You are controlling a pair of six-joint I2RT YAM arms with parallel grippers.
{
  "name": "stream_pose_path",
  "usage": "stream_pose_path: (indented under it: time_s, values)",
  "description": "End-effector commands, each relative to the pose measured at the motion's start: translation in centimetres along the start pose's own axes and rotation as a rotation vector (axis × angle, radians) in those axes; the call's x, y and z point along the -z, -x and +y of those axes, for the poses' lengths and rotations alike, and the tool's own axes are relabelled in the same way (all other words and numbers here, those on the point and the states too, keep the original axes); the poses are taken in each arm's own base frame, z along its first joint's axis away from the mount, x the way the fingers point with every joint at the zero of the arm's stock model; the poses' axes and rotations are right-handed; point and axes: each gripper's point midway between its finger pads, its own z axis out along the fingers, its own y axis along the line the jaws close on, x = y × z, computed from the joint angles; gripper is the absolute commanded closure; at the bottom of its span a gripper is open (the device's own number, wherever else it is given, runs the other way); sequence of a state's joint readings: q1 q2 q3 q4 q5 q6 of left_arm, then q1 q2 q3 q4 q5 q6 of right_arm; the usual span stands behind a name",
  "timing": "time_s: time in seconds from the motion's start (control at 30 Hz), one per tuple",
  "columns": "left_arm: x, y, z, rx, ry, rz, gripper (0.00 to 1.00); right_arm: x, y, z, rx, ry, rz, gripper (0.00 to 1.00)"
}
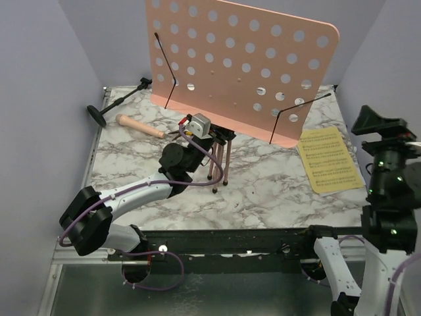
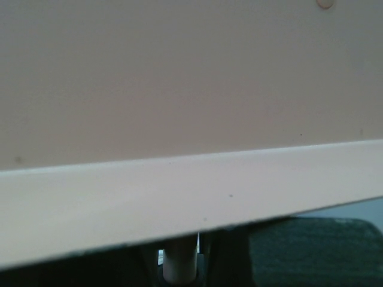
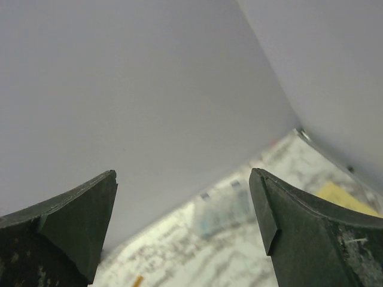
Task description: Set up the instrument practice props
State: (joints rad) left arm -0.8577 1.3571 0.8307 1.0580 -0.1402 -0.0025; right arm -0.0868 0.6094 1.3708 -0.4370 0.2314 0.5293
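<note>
The pink perforated music stand (image 1: 243, 62) is upright at the back of the table on its tripod legs (image 1: 218, 172). My left gripper (image 1: 222, 137) reaches under its desk and is shut on the stand's pole (image 2: 178, 266), which shows between dark fingers in the left wrist view; the pink desk fills the rest of that view. The black mic stand (image 1: 99, 113) lies on its side at the far left. Beside it lies the pink-beige microphone (image 1: 140, 126). Yellow music sheets (image 1: 331, 160) lie flat at the right. My right gripper (image 3: 182, 173) is open and empty, raised and facing the wall.
Lilac walls close in the marble table (image 1: 263, 191) on the left, back and right. In the right wrist view a clear plastic box (image 3: 224, 212) shows blurred by the wall, with a small orange tip (image 3: 137, 281) at the bottom. My right arm (image 1: 388, 178) rises at the right edge.
</note>
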Motion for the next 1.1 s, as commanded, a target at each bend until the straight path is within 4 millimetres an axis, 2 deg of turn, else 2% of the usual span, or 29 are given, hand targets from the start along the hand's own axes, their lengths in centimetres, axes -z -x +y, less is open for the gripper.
stream_pose_path:
  time_s: [0.0,0.07,0.17,0.23,0.3,0.37,0.43,0.53,0.57,0.7,0.87,1.07]
  values:
    - [0.3,6.2,0.8,0.107,0.054,-0.181,1.00,-1.9,-10.8,-6.5,0.014,-0.154,0.171,0.00]
    - [0.6,6.2,0.7,0.125,0.054,-0.180,1.00,-1.9,-15.5,-5.8,0.003,-0.021,0.273,0.00]
    - [1.0,6.5,0.7,0.139,0.049,-0.184,1.00,-0.2,-22.6,-2.8,0.006,0.281,0.510,0.00]
    - [1.3,6.6,0.7,0.144,0.046,-0.186,1.00,1.5,-26.0,-0.9,-0.065,0.472,0.624,0.00]
    - [1.5,6.9,0.6,0.147,0.042,-0.191,1.00,3.4,-28.0,0.4,-0.151,0.623,0.697,0.00]
    - [1.7,7.2,0.4,0.147,0.031,-0.196,1.00,4.9,-29.1,1.2,-0.186,0.722,0.717,0.00]
    - [1.8,7.5,0.1,0.136,0.012,-0.199,1.00,6.3,-29.4,2.2,-0.138,0.825,0.679,0.00]
    - [2.1,7.8,-0.1,0.130,-0.003,-0.202,1.00,8.2,-30.5,4.6,-0.081,0.947,0.674,0.02]
    - [2.1,7.8,-0.2,0.127,-0.009,-0.202,1.00,8.9,-31.5,5.6,-0.054,0.971,0.698,0.03]
    - [2.1,8.0,-0.5,0.113,-0.021,-0.203,1.00,9.7,-33.4,8.9,0.037,0.957,0.669,0.09]
    - [2.0,8.1,-0.5,0.102,-0.020,-0.198,1.00,9.3,-36.2,10.5,0.155,0.907,0.611,0.21]
    - [1.7,8.0,-1.0,0.098,-0.033,-0.188,1.00,9.1,-37.8,12.2,0.282,0.895,0.463,0.40]
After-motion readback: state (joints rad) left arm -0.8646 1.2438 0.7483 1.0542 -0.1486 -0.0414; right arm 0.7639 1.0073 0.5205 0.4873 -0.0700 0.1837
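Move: The tripod's legs, hanging under the left hand's grip, are some 34 cm to the right hand's left, about 11 cm ahead and their middle roughly 32 cm below. The pink desk's middle is about 29 cm left, 9 cm ahead and 4 cm above; the yellow music sheet lies on the table about 18 cm ahead, 7 cm right and 52 cm below. From the left hand, the legs' middle is about 19 cm below, 2 cm back and level sideways. The empty right hand dives forward and down by nearly 30 cm, then sweeps some 30 cm left towards the tripod's legs, easing back a little before edging forward at the end; it swings about 60 degrees counter-clockwise to point at the legs, rolls its left side down, and its wide-open fingers close to about two thirds, with no touch on the legs to be seen. The left hand keeps its grip at the tripod's top beneath the desk and draws the upright stand about 2 cm back and 2 cm left. ##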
